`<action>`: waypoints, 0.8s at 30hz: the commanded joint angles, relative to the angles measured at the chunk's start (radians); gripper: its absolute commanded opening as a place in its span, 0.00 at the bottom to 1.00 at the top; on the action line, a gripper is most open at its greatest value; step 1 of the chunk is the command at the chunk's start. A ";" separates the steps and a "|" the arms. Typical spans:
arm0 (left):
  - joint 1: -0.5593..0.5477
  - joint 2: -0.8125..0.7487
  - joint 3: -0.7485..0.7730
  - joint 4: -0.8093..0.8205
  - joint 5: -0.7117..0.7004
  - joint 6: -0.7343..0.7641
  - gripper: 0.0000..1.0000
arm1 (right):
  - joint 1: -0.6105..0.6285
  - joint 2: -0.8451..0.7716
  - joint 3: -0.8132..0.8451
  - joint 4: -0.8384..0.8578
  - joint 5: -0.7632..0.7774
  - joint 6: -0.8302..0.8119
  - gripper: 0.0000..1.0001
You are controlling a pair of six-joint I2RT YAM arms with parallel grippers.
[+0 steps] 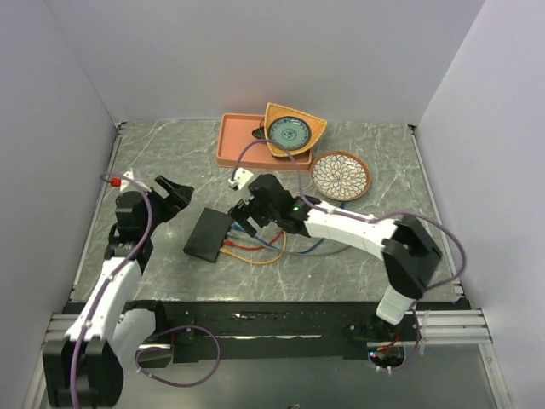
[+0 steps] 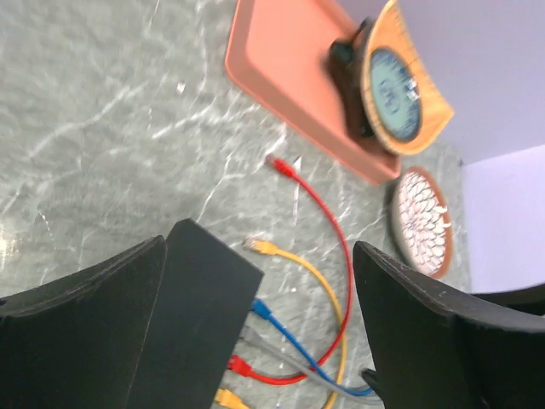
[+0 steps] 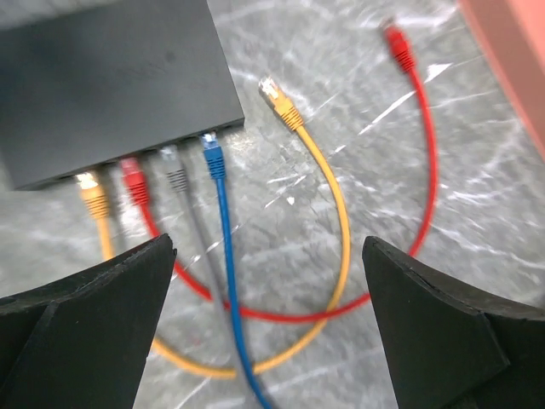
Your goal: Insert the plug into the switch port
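The black switch (image 1: 209,234) lies flat on the marble table. Four plugs sit in its port edge: yellow (image 3: 89,194), red (image 3: 133,181), grey (image 3: 175,177) and blue (image 3: 211,155). A loose yellow plug (image 3: 278,99) and a loose red plug (image 3: 397,44) lie on the table beyond it. My right gripper (image 3: 268,247) is open over the cable loops, with nothing between its fingers. My left gripper (image 2: 255,249) is also open and holds nothing. It stands off the switch's (image 2: 192,324) far left side.
A salmon-pink tray (image 1: 237,141) sits at the back with an orange bowl (image 1: 291,130) leaning on its right end. A patterned plate (image 1: 341,175) lies right of it. The cables (image 1: 260,249) spread right of the switch, under the right arm.
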 commanded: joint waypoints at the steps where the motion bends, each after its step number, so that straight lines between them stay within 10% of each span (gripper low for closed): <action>1: 0.002 -0.112 0.073 -0.137 -0.063 0.003 0.96 | 0.005 -0.182 -0.041 0.010 -0.015 0.078 0.99; 24: 0.002 -0.212 0.083 -0.174 0.137 0.030 0.96 | 0.005 -0.842 -0.440 0.004 0.094 0.294 0.99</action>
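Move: The blue plug already sits in the switch port, about 7 cm left of the right hand, 1 cm ahead and 10 cm below. The switch's middle lies 14 cm left of that hand and 1 cm back; the loose yellow plug 5 cm left and 6 cm ahead, the loose red plug 4 cm left and 14 cm ahead. For the left hand, the switch is 3 cm back, 3 cm right and 14 cm down, the blue plug 10 cm right. Neither hand touches anything; both are empty and wide open, pulling away from the switch. The right hand climbs some 11 cm while swinging right and back towards its base, about 10 cm each, its left side rolling up roughly 25 degrees; the climb ends before the rightward swing does. The left hand first rises about 6 cm, easing back all the while and edging right at the end. ##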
